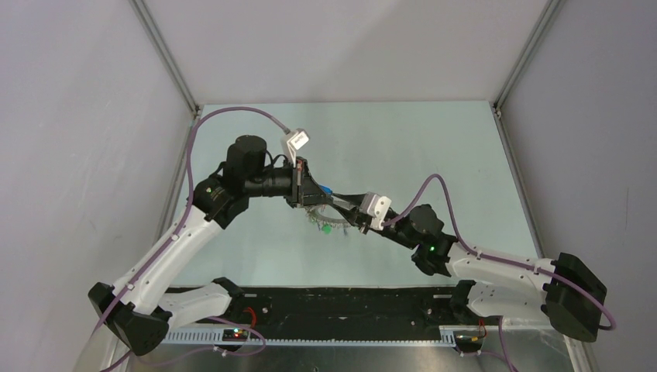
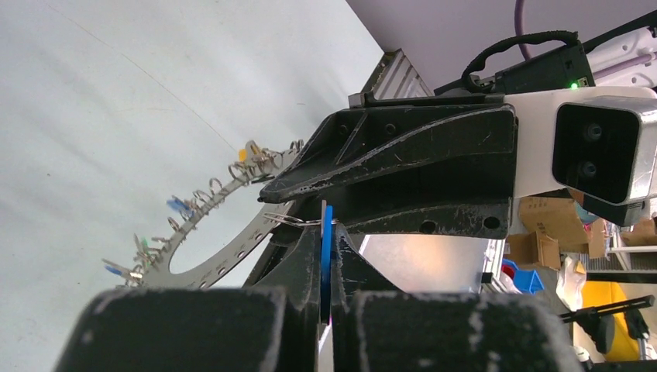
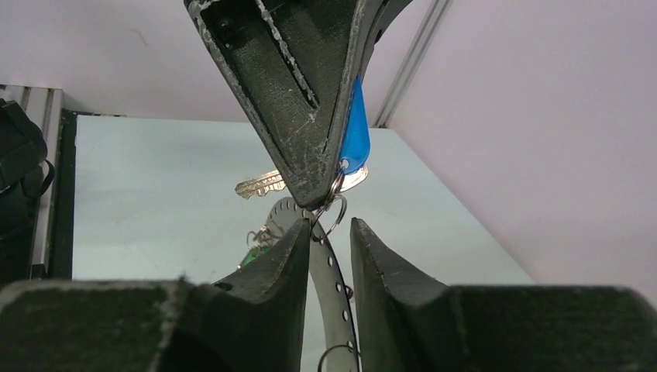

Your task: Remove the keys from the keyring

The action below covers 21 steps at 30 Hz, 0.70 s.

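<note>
My left gripper [image 2: 326,226] is shut on a blue key tag [image 2: 326,248], held edge-on between its pads. A small split ring [image 3: 335,213] links that tag and a silver key [image 3: 259,184] to the keyring [image 3: 335,291], a flat perforated metal hoop hanging above the table. My right gripper [image 3: 329,232] straddles the hoop's band. The band lies against the left finger and a gap shows to the right finger. Several more keys [image 2: 180,206] with coloured tags hang round the far side of the keyring [image 2: 209,263]. From above, both grippers meet mid-table over the keyring [image 1: 325,221].
The pale green table [image 1: 434,155] is bounded by grey walls and aluminium posts [image 1: 166,54]. Purple cables [image 1: 232,110] loop over both arms. A black strip [image 1: 349,306] runs along the near edge between the arm bases.
</note>
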Motion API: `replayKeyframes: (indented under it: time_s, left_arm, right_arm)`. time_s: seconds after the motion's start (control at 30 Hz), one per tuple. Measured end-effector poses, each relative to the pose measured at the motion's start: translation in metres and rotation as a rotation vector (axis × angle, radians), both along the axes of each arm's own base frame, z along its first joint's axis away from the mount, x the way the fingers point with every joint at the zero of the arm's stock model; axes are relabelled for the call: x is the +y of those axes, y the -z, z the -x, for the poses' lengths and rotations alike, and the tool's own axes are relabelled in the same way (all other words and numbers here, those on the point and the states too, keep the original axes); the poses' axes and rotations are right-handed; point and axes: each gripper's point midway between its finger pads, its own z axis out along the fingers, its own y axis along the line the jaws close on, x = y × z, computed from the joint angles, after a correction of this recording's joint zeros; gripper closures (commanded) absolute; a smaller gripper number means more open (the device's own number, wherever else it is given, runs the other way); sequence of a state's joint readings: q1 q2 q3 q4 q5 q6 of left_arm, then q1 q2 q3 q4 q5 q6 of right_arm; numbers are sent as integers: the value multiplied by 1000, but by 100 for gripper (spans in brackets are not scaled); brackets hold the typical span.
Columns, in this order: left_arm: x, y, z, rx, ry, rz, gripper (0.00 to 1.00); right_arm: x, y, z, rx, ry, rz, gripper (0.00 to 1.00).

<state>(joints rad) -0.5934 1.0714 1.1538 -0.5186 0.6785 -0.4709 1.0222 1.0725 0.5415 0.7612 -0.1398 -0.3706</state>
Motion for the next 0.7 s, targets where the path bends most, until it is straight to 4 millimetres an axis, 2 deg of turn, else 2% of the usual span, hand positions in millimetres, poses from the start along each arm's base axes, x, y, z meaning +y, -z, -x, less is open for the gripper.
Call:
replayKeyframes:
  time_s: [0.1,0.13,0.2,0.47,0.7]
  left_arm:
    - [0,0,0,0,0,0,100]
    - [0,0,0,0,0,0,100]
    - [0,0,0,0,0,0,100]
    - [1,0,-3,-2,-7,2,100]
    - [0,4,-6,29,7,5,100]
  right_arm:
    - [0,-2,0,-4,0,-7,78]
    - [0,-3,0,-5,0,-9,88]
    - [0,-3,0,-5,-1,-9,100]
    - [-3,-3,4,0,-10,5,100]
    - [-11,-8,18,-16,-53,28,100]
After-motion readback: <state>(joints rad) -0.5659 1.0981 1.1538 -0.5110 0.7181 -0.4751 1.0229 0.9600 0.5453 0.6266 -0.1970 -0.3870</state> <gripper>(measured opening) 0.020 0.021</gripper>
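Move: The keyring's flat metal rim already stands between the right hand's parted fingertips, with its middle hanging about 4 cm below them and 1 cm back. The key's blue tag, in the left fingers, is roughly 2 cm ahead, 2 cm left and 2 cm above; a green tag dangles some 3 cm back, 3 cm left and 6 cm below. From the left hand, the keyring's middle lies about 2 cm right, 1 cm back and 5 cm down. The right fingers shut on the keyring's rim, close beside the small split ring of the blue-tagged key, and pinch it almost in place. Keeping that hold, the right hand then draws back and to its right, rising slightly, about 2 cm in all, away from the left fingertips. The left hand keeps its grip on the key and tag and hardly shifts. ##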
